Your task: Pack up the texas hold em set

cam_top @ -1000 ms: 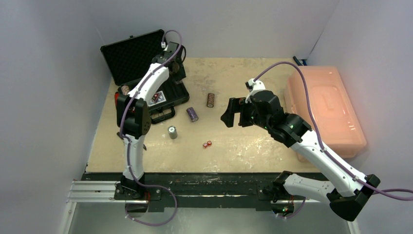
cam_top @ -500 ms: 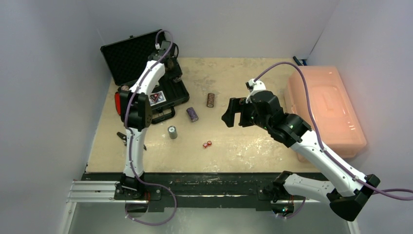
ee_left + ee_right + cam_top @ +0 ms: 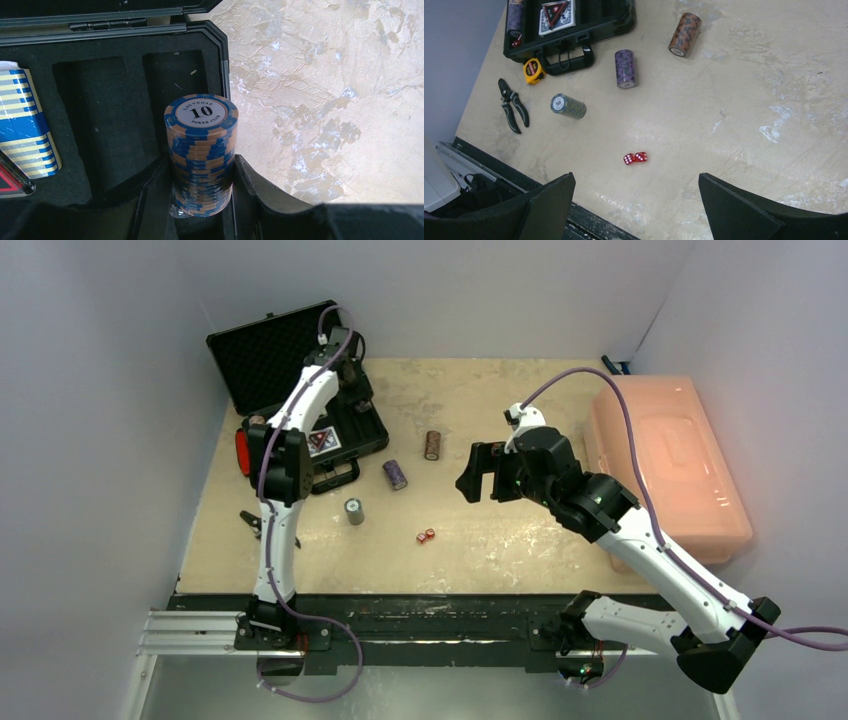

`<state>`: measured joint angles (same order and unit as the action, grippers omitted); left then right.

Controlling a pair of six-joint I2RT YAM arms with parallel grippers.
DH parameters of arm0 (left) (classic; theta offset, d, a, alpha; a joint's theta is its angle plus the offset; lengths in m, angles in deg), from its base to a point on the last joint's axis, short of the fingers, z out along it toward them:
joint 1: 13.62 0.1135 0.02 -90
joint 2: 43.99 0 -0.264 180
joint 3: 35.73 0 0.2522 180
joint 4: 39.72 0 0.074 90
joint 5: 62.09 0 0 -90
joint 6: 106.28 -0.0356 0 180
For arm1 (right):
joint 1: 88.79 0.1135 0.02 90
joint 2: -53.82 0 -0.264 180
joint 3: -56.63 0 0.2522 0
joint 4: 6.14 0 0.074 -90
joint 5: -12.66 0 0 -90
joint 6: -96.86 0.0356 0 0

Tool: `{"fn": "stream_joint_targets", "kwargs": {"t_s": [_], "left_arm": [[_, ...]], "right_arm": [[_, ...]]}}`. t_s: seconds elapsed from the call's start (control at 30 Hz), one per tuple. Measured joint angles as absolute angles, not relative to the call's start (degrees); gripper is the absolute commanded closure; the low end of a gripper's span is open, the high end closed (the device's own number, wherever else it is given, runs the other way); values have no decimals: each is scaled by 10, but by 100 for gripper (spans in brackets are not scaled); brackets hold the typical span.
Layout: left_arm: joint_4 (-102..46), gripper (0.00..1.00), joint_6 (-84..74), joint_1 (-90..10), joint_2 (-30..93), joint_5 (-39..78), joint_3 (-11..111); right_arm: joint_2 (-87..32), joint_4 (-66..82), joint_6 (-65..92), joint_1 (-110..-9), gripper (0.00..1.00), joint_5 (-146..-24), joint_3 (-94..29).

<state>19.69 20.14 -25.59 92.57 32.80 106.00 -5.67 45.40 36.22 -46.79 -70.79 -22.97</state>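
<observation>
The black foam-lined case (image 3: 262, 352) lies open at the far left. My left gripper (image 3: 349, 388) is over its right end, shut on a blue and tan chip stack (image 3: 201, 150) held above an empty slot (image 3: 176, 75). A blue striped card deck (image 3: 24, 125) and a red-triangle deck (image 3: 557, 11) lie in the case. On the table lie a brown stack (image 3: 433, 445), a purple stack (image 3: 396, 474), a grey stack (image 3: 354, 511) and two red dice (image 3: 426, 536). My right gripper (image 3: 480, 472) is open and empty, hovering behind and to the right of the dice (image 3: 635, 158).
A translucent pink bin (image 3: 670, 460) stands at the right edge. Black-handled pliers (image 3: 513, 105) and a yellow tape measure (image 3: 533, 70) lie near the case's handle (image 3: 574, 57). The table's black front rail (image 3: 420, 605) runs along the near side.
My left gripper has moved down and slightly left over the case with the chip stack in it. The right arm has barely moved.
</observation>
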Motion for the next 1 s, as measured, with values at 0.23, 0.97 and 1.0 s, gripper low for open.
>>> {"fn": "stream_joint_targets", "kwargs": {"t_s": [0.23, 0.97, 1.0], "left_arm": [[195, 100, 201, -252, 936, 328, 1061], [152, 26, 195, -246, 940, 322, 1050], [148, 25, 196, -247, 939, 319, 1050]], "right_arm": [[-57, 459, 362, -468, 1, -708, -230], [-58, 460, 362, -468, 1, -708, -228], [-58, 460, 362, -468, 1, -708, -227]]}}
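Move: The left hand holds the blue-and-orange chip stack over the case's rightmost slot, whose far half lies about 2 cm ahead, 1 cm left and 2 cm below. The empty slot is some 6 cm left and 2 cm ahead, and the blue-striped card pack about 13 cm left, level with the hand. On the table, the purple stack lies 16 cm back and 8 cm right. From the right hand the rightmost slot is roughly 34 cm ahead and 25 cm left. The left hand, still gripping the blue-and-orange chip stack, lowers it about 1 cm into the rightmost slot with a small shift to the left, then stops sinking and creeps about 1 cm forward towards the slot's far end. At the very end the fingers open to about half as wide again, the right-hand finger comes clear of the stack, and the hand starts to ease up and forward. ##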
